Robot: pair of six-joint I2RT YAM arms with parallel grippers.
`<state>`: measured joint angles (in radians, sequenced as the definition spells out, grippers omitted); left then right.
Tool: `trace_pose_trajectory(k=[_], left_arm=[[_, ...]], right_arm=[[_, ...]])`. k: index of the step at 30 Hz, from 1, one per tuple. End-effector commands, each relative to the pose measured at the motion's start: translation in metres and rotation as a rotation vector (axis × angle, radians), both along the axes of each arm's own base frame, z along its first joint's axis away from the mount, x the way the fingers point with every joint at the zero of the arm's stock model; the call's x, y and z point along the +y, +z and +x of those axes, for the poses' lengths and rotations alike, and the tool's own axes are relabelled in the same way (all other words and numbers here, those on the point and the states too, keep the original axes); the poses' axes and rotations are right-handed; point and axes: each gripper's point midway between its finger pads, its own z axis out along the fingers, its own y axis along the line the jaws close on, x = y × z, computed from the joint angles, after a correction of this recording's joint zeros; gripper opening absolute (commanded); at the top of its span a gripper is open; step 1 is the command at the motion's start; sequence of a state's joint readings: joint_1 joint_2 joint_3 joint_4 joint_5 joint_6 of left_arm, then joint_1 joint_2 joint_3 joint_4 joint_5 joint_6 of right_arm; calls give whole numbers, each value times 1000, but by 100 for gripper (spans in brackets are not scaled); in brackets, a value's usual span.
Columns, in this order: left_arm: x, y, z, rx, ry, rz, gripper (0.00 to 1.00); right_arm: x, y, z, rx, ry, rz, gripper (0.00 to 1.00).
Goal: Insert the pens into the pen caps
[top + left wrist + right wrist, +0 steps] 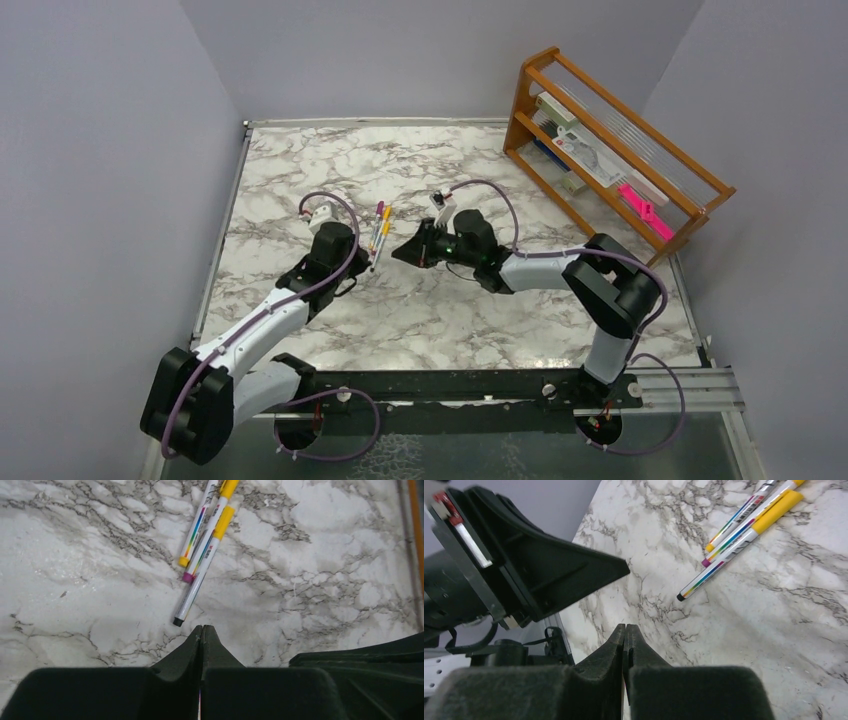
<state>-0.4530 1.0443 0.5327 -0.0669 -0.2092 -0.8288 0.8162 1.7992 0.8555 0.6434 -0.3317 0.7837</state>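
Three slim silver pens [379, 236] lie side by side on the marble table, pointing away from the arms. In the left wrist view the longest pen [196, 582] ends in a black tip just ahead of my left gripper [203, 627]. A yellow pen cap [224, 521] sits on that pen, and a second yellow cap [229, 487] is on its neighbour. A magenta cap [379, 208] shows at the far end of the leftmost pen. The left gripper [358, 274] is shut with nothing in it. My right gripper [625, 627] is also shut and holds nothing, a little right of the pens [731, 545].
A wooden rack [612, 150] with papers and a flat pink object [645, 212] stands at the back right. The two grippers point at each other, close together, near the table's middle; the left one [549, 575] fills the upper left of the right wrist view. Grey walls enclose the table.
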Motion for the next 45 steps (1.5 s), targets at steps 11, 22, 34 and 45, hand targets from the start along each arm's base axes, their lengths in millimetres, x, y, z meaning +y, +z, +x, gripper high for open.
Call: trace_pose_trajectory(k=[11, 22, 34, 45], left_arm=[[12, -71, -22, 176, -7, 98, 0], [6, -86, -15, 200, -22, 99, 0], [8, -91, -2, 194, -12, 147, 0], [0, -95, 2, 217, -53, 152, 0]], right_arm=[[-41, 18, 27, -65, -188, -60, 1], [-53, 21, 26, -80, -211, -83, 1], [-61, 15, 27, -76, -229, -116, 1], [-63, 10, 27, -68, -233, -131, 1]])
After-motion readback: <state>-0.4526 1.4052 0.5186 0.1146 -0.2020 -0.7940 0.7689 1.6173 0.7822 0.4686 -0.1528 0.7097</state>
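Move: The black-ended pen with its yellow cap on lies with its middle about 6 cm ahead of the left hand, 2 cm to its right and 9 cm below, its black end almost under the fingertips. Alongside it, at the same level, the purple-ended pen lies some 9 cm ahead and 3 cm right of that hand, the yellow-ended pen about 10 cm ahead and 1 cm right. From the right hand the black-ended pen is roughly 4 cm ahead, 4 cm left and 9 cm below. The left hand, its fingers staying shut, sinks nearly 9 cm while drawing back some 2.5 cm and tipping its fingers about 10 degrees further down, then glides level forward 3.5 cm and slightly right until the tips are low beside the black end of the nearest pen; whether they touch it can't be seen. Meanwhile the right hand, also shut and empty, backs off about 5 cm to its right and 2 cm forward, away from the pens, rising a little and then settling part of the way down, with a turn of some 10 degrees clockwise. ##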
